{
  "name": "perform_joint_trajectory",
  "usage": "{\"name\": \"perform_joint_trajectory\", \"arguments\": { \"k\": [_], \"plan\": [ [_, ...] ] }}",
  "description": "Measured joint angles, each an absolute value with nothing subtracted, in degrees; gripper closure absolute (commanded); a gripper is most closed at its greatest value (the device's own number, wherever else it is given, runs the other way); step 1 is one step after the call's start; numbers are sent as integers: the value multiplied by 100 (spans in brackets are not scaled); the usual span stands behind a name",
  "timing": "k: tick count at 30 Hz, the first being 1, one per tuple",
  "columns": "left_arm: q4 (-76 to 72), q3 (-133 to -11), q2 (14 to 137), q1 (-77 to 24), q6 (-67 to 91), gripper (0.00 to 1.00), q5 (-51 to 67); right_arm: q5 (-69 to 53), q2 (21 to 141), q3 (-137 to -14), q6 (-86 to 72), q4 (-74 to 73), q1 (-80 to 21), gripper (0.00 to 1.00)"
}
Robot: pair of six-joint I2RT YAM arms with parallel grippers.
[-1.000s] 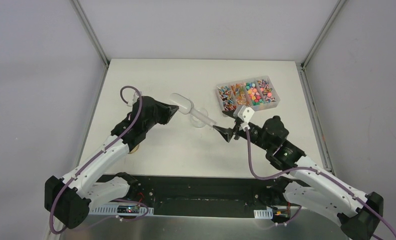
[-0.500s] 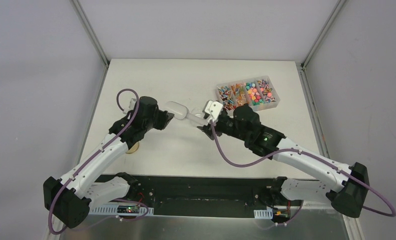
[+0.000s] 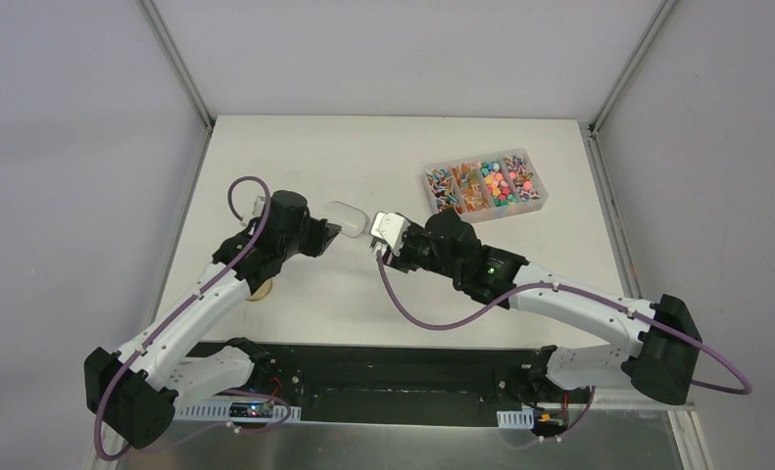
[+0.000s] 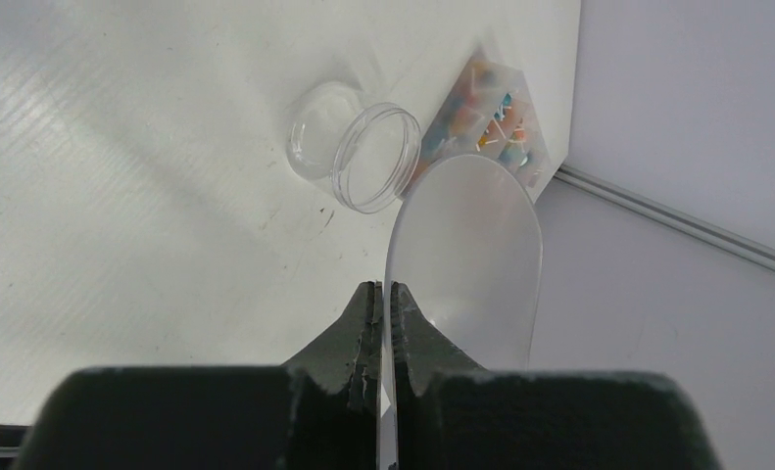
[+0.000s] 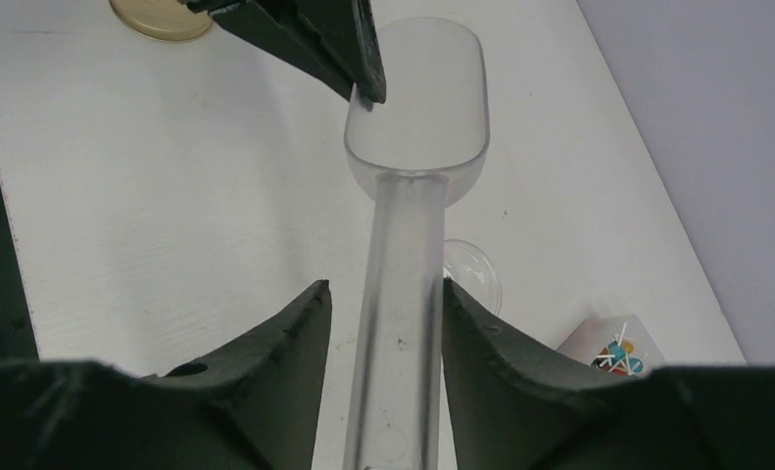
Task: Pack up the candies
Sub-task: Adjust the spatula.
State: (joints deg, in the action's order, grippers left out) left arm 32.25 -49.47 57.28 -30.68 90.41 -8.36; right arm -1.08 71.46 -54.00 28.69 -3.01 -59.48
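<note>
The candies (image 3: 483,186) fill a clear divided box at the back right, and show again in the left wrist view (image 4: 486,117) and right wrist view (image 5: 618,354). My left gripper (image 3: 336,232) (image 4: 381,289) is shut on the rim of the clear plastic scoop (image 3: 347,217) (image 4: 466,245) and holds it above the table. My right gripper (image 3: 379,245) (image 5: 383,284) straddles the scoop's handle (image 5: 398,294). Its right finger touches the handle, while a gap shows at the left finger. The scoop bowl (image 5: 417,108) holds nothing.
A small clear round jar (image 4: 375,157) (image 5: 471,269) stands open on the table under the scoop. The round wooden disc lid (image 3: 259,291) (image 5: 161,15) lies flat near the left arm. Grey walls enclose the white table.
My right arm has swung left from beside the candy box to the scoop's handle, its jaws narrowing round it. The left gripper has drawn the scoop slightly toward my base.
</note>
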Motion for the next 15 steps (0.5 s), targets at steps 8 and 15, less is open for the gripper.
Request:
{"name": "perform_joint_trajectory", "arguments": {
  "k": [8, 15],
  "plan": [
    [3310, -4821, 5603, -3068, 9107, 100, -823, 64, 7155, -5402, 2882, -75, -5977, 100],
    [3310, -4790, 5411, -3079, 9083, 43, -843, 130, 7150, -5376, 2829, 115, -6060, 100]
  ]
}}
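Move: Between the right hand's half-open fingers runs the spatula's handle, practically at the hand point; the scoop lies about 5 cm ahead and 5 cm to the left. The jar stands some 8 cm ahead, 5 cm right and 18 cm lower, the candy box roughly 20 cm ahead and 28 cm right. The left hand still pinches the scoop's near rim, the scoop's middle 1 cm ahead and 2 cm right of it. Closing its fingers onto the spatula's handle, the right hand takes over the hold while rising about 1.5 cm. Only once that grip has settled do the left fingers open, to some two fifths, and let go of the scoop's rim; the left hand eases back about 1 cm, still straddling the rim. ##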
